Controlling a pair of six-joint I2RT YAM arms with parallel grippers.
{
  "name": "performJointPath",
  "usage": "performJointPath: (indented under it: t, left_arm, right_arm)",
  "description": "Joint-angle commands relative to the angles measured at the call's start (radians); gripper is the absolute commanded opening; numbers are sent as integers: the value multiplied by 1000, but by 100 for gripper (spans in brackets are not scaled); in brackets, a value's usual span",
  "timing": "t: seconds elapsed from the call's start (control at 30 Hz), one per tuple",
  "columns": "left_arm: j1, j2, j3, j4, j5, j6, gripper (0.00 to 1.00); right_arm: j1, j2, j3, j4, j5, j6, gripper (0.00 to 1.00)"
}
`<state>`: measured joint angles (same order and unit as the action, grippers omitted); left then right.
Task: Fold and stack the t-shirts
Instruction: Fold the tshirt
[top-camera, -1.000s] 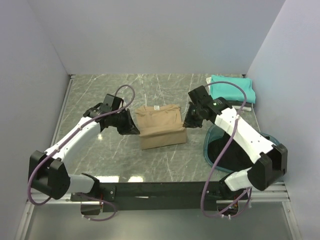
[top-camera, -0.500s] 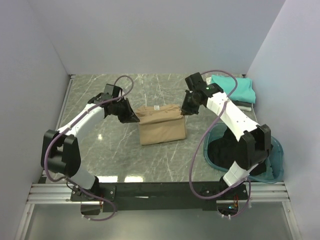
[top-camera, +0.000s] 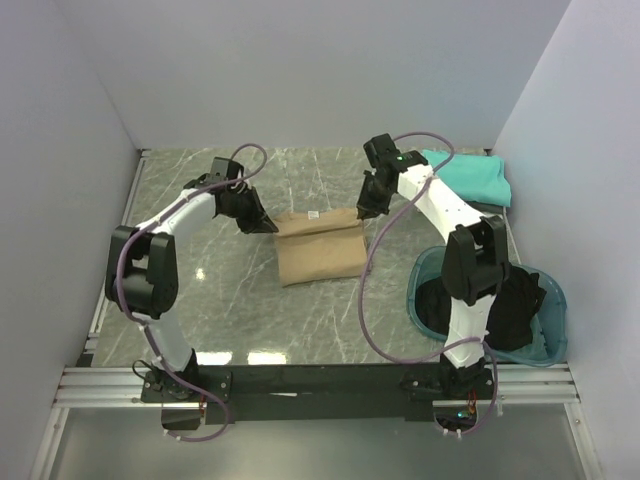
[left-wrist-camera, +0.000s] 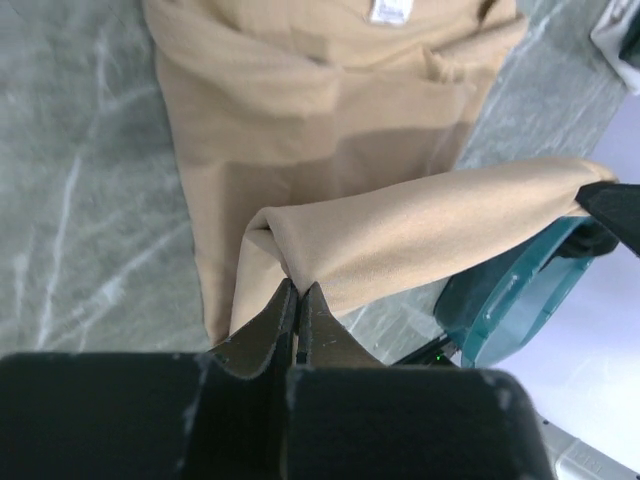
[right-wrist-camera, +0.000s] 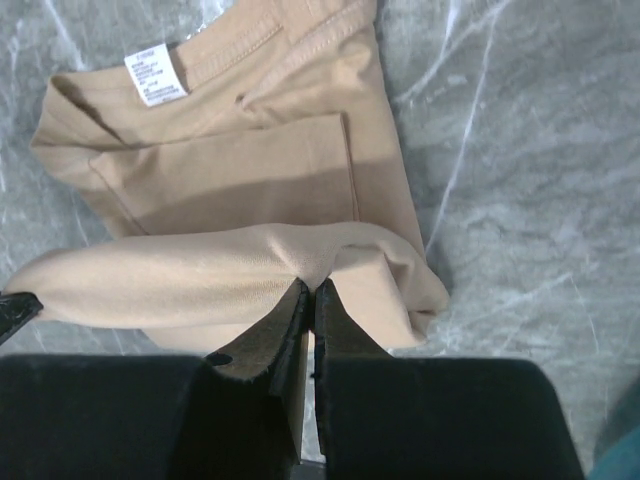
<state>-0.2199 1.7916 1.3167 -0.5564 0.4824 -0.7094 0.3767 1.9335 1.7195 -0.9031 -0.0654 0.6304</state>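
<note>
A tan t-shirt (top-camera: 318, 250) lies partly folded at the table's middle, its white neck label (right-wrist-camera: 155, 75) at the far edge. My left gripper (top-camera: 266, 226) is shut on the shirt's left corner, lifted above the rest of the tan cloth (left-wrist-camera: 330, 120). My right gripper (top-camera: 362, 212) is shut on the right corner of the same raised hem (right-wrist-camera: 200, 275). The hem hangs stretched between both grippers over the lower layers. A folded teal t-shirt (top-camera: 470, 178) rests on other folded shirts at the back right. Black cloth (top-camera: 490, 305) fills the teal basin.
The round teal basin (top-camera: 555, 335) stands at the right front, beside the right arm's base. The stack of folded shirts sits against the right wall. White walls close in the marble table (top-camera: 180, 300) on three sides.
Both grippers have carried the tan shirt's near hem away from the arms' bases, towards the neck label. The arms have stretched further out and the fold is shorter front to back.
</note>
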Motion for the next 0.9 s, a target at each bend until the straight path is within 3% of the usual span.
performJointPath:
  t: [0.0,0.47,0.5,0.57,0.6,0.63,0.67,0.73,0.87]
  left_arm:
    - [31,23,52,3,-16,39,0]
    - [47,137,137,7,-14,44,0]
    - [50,144,147,0,-27,45,7]
    - [56,160,180,-31,-45,47,33]
    - [65,161,190,-39,-48,44,53]
    - [71,158,206,-43,-45,36,58]
    - [76,152,214,-46,-47,33,62]
    - [83,132,242,-62,-65,40,70]
    - [82,88,217,-57,-61,59,72]
  right_arm:
    - [-25,44,71,-10,32,-38,0]
    - [-45,148,152,-3,9,-32,0]
    - [-45,154,166,-6,7,-29,6]
    - [-44,162,190,-11,1,-31,28]
    - [-47,170,222,-17,-7,-32,58]
    - [-47,174,242,-23,-11,-35,78]
    - [-48,176,259,-32,-17,-40,88]
    - [-48,162,296,-25,-30,-55,88]
    - [-55,92,267,29,-59,-74,90]
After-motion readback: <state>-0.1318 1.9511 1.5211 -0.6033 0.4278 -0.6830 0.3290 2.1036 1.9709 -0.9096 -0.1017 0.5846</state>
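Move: Both hands hold the t-shirt's hem, pinched at its two ends, some 4 cm above the table. The collar label, where the hem is going, lies about 5 cm ahead of the left hand and 8 cm to its right. From the right hand it is roughly 4 cm ahead and 10 cm left. The shirt's middle is about 5 cm back and 9 cm right of the left hand; the turquoise stack stands some 22 cm right of the right hand and 9 cm ahead. Forward and down together, both hands carry the pinched hem on towards the collar, about 3 cm out and 2 to 3 cm lower. Then the fingers open wide and let go of its ends, and both hands go on some 3 cm forward while rising clear, the left one also drawing about 3 cm to its left. ##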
